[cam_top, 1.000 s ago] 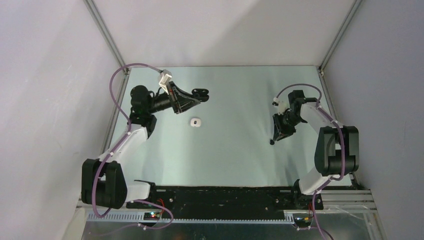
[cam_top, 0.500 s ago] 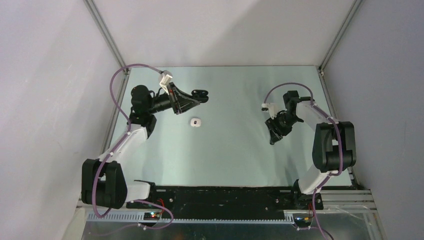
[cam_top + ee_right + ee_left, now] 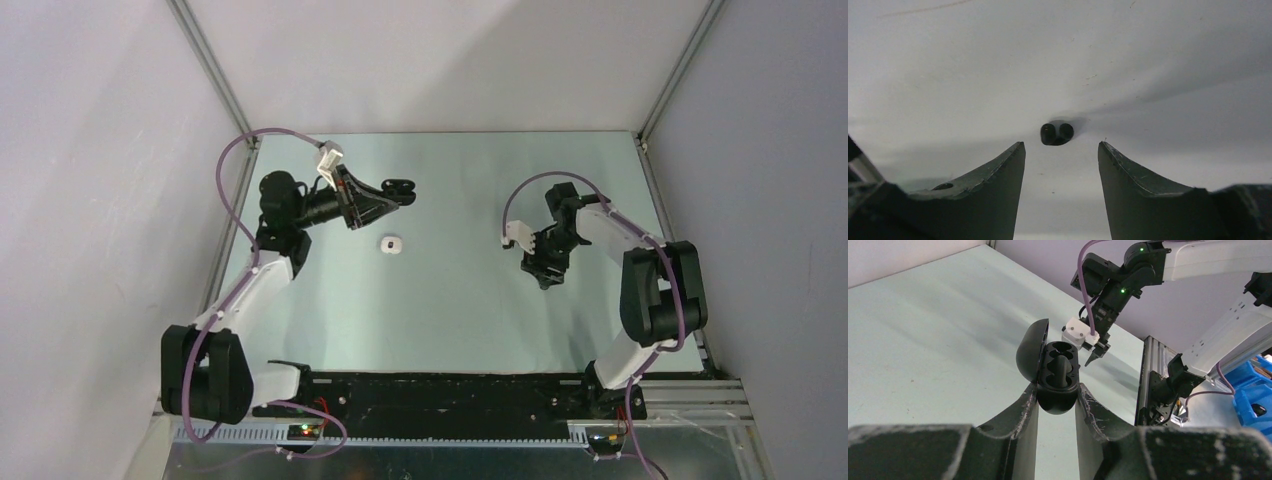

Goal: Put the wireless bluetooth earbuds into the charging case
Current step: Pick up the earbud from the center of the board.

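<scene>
A black charging case with its lid flipped open to the left is pinched by its lower end in my left gripper. In the top view the left gripper holds the case above the table's back left. A tiny black earbud lies on the table just beyond the tips of my right gripper, which is open with nothing between its fingers. In the top view the right gripper points down at the table right of centre. A small white object, bud or case I cannot tell, lies below the left gripper.
Grey walls with metal corner posts close in the pale green table on three sides. The arm bases sit on a black rail at the near edge. The right arm's white camera mount shows past the case in the left wrist view.
My right gripper has turned nearly in place and its jaws have opened wider. The left arm and the case have stayed still.
</scene>
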### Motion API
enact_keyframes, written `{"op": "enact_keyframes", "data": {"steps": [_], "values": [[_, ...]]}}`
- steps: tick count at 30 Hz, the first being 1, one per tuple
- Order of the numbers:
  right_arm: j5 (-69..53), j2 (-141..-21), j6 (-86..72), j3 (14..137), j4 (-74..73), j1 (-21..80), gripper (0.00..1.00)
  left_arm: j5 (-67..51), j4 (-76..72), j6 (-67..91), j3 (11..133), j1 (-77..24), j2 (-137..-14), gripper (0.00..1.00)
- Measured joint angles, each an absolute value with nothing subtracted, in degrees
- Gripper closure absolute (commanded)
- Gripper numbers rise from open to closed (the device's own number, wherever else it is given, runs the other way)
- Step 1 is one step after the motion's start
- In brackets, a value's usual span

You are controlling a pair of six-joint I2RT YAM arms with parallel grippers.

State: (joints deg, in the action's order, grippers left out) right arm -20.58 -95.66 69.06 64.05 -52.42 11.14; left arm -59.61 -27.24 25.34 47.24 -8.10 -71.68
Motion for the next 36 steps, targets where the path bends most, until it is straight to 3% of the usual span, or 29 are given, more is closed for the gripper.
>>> {"op": "enact_keyframes", "data": {"steps": [12,24,36], "values": [[-17.3,-99.0,78.3,64.0,-51.2,12.6,0.43,-58.8,-26.3,24.9,47.2,-8.1,-70.9,1.00],[-16.9,-101.5,77.9,64.0,-51.4,14.0,0.56,-58.7,-25.9,24.8,47.2,-8.0,-70.8,1.00],[-15.4,-101.4,56.3,63.9,-48.6,14.3,0.63,-58.7,-25.8,24.3,47.2,-7.8,-70.8,1.00]]}}
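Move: The black earbud lies on the board almost straight under the right fingertips, about 3 cm below them and level with them both ways. Nothing else lies close: the white case sits some 34 cm to the left of the right hand and about 10 cm farther out, roughly 4 cm below it. From the left hand, which holds the charging case up, the earbud is around 33 cm to the right, 2 cm back and 27 cm lower. Lower the open right gripper about 3 cm straight down over the black earbud, turning it some 10 degrees counter-clockwise on the way. Once low, stay there and shut the fingers until they pinch the earbud from both sides, letting the wrist swing back about 20 degrees clockwise as they close. Keep the left gripper still with the charging case in its hold. ##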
